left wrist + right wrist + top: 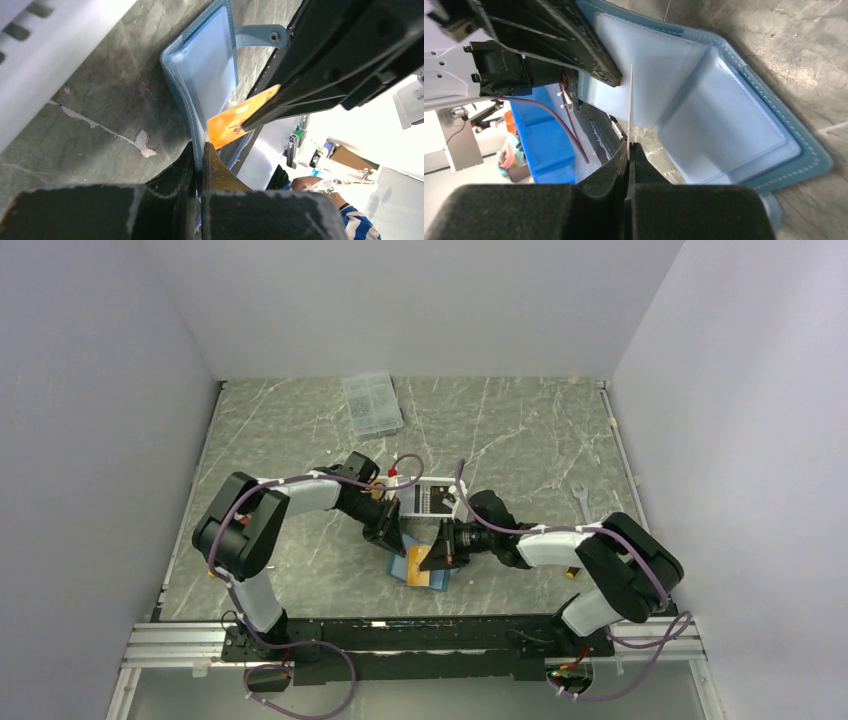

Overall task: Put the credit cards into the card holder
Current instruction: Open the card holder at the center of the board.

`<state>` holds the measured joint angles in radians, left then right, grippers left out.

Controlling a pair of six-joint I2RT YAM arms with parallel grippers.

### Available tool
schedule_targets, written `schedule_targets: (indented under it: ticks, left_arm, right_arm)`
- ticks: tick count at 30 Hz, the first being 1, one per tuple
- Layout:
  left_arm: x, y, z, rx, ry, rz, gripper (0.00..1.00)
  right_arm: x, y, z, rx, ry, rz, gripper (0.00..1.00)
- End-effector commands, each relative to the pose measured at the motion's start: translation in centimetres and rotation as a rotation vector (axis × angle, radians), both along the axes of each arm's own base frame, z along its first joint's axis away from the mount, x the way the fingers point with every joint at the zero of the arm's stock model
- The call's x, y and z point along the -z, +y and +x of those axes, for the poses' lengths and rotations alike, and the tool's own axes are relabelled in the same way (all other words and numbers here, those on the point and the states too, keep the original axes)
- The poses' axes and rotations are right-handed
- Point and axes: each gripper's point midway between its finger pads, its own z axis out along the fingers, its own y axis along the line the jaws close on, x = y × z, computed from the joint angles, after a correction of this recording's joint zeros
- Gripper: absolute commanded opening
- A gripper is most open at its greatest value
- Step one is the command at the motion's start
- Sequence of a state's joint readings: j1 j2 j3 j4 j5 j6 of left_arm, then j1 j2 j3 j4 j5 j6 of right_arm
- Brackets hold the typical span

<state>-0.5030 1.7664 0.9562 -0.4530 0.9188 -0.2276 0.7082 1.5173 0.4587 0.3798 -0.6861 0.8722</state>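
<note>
The teal-blue card holder [403, 566] lies open on the table, its pale blue slotted inside [724, 120] facing up. My left gripper [201, 148] is shut on the card holder's stitched edge [175, 80]. My right gripper [629, 146] is shut on a yellow-gold credit card [234, 121], seen edge-on [630, 100] in the right wrist view. The card's free end points at the panel beside the fold of the card holder, close to the left fingers. In the top view the card [433, 558] stands over the holder between both grippers. Other cards are not clearly visible.
A white slatted basket [432, 498] holding dark and pale items sits just behind the grippers; its wall [45, 45] fills the left wrist view's upper left. A clear compartment box [372, 403] stands at the back. A wrench [583, 502] lies at the right.
</note>
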Motion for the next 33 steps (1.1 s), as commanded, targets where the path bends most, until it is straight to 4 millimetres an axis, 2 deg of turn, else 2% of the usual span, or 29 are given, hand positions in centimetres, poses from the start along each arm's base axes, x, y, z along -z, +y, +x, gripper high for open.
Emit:
schedule_targets:
  ticks: [1, 5, 10, 12, 14, 19, 23, 26, 33]
  left_arm:
    - [1.0, -0.2, -0.3, -0.002, -0.005, -0.010, 0.09]
    - [2.4, 0.9, -0.4, 0.021, -0.039, 0.057, 0.15]
    - [3.3, 1.9, -0.4, 0.031, -0.074, 0.111, 0.27]
    - [3.5, 2.3, -0.6, 0.047, -0.078, 0.128, 0.40]
    - [3.6, 2.7, -0.7, 0.075, -0.102, 0.145, 0.46]
    - [3.6, 4.3, -0.1, 0.142, -0.229, 0.210, 0.46]
    - [4.2, 5.8, 0.7, 0.188, -0.306, 0.309, 0.45]
    - [3.7, 5.8, 1.1, 0.212, -0.345, 0.311, 0.45]
    - [2.5, 5.4, 0.4, 0.330, -0.404, 0.308, 0.45]
  right_arm:
    - [-0.5, -0.8, 0.8, 0.005, -0.073, -0.042, 0.00]
    - [0.0, -0.5, 1.0, -0.002, -0.061, -0.052, 0.00]
    - [0.8, -0.3, 0.9, 0.002, -0.026, -0.039, 0.00]
    - [1.4, -0.4, 0.6, 0.002, -0.010, -0.041, 0.00]
    - [2.0, -0.6, 0.3, 0.000, 0.006, -0.052, 0.00]
    - [3.1, -1.3, 0.0, -0.005, 0.011, -0.108, 0.00]
    - [3.0, -1.6, 0.1, -0.020, -0.007, -0.142, 0.00]
    - [2.6, -1.5, 0.2, -0.026, -0.013, -0.145, 0.00]
    - [1.3, -1.3, 0.7, -0.022, -0.038, -0.137, 0.00]
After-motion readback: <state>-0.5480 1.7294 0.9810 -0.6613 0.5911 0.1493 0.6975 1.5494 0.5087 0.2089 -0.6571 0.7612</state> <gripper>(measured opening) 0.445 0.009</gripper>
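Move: Between the left fingers is the rim of the card holder's left leaf; the card holder's middle lies about 3 cm back, 4 cm to the right and 4 cm below that hand. The orange card in the right gripper is about 3 cm back, 4 cm right and 1 cm lower; the white tray is 12 cm ahead, 3 cm right, 4 cm below. From the right hand the card holder's middle is roughly 1 cm ahead, 1 cm left and 4 cm down. Sinking some 3.5 cm, the left hand opens its fingers to nearly half, letting go of the leaf's rim, then slides about 5 cm left along the leaf to its outer end, tipping the fingers more steeply down and ending with them straddling the leaf's edge. The right hand keeps its pinch on the orange card and lowers it about 2 cm over the fold, easing slightly right. ##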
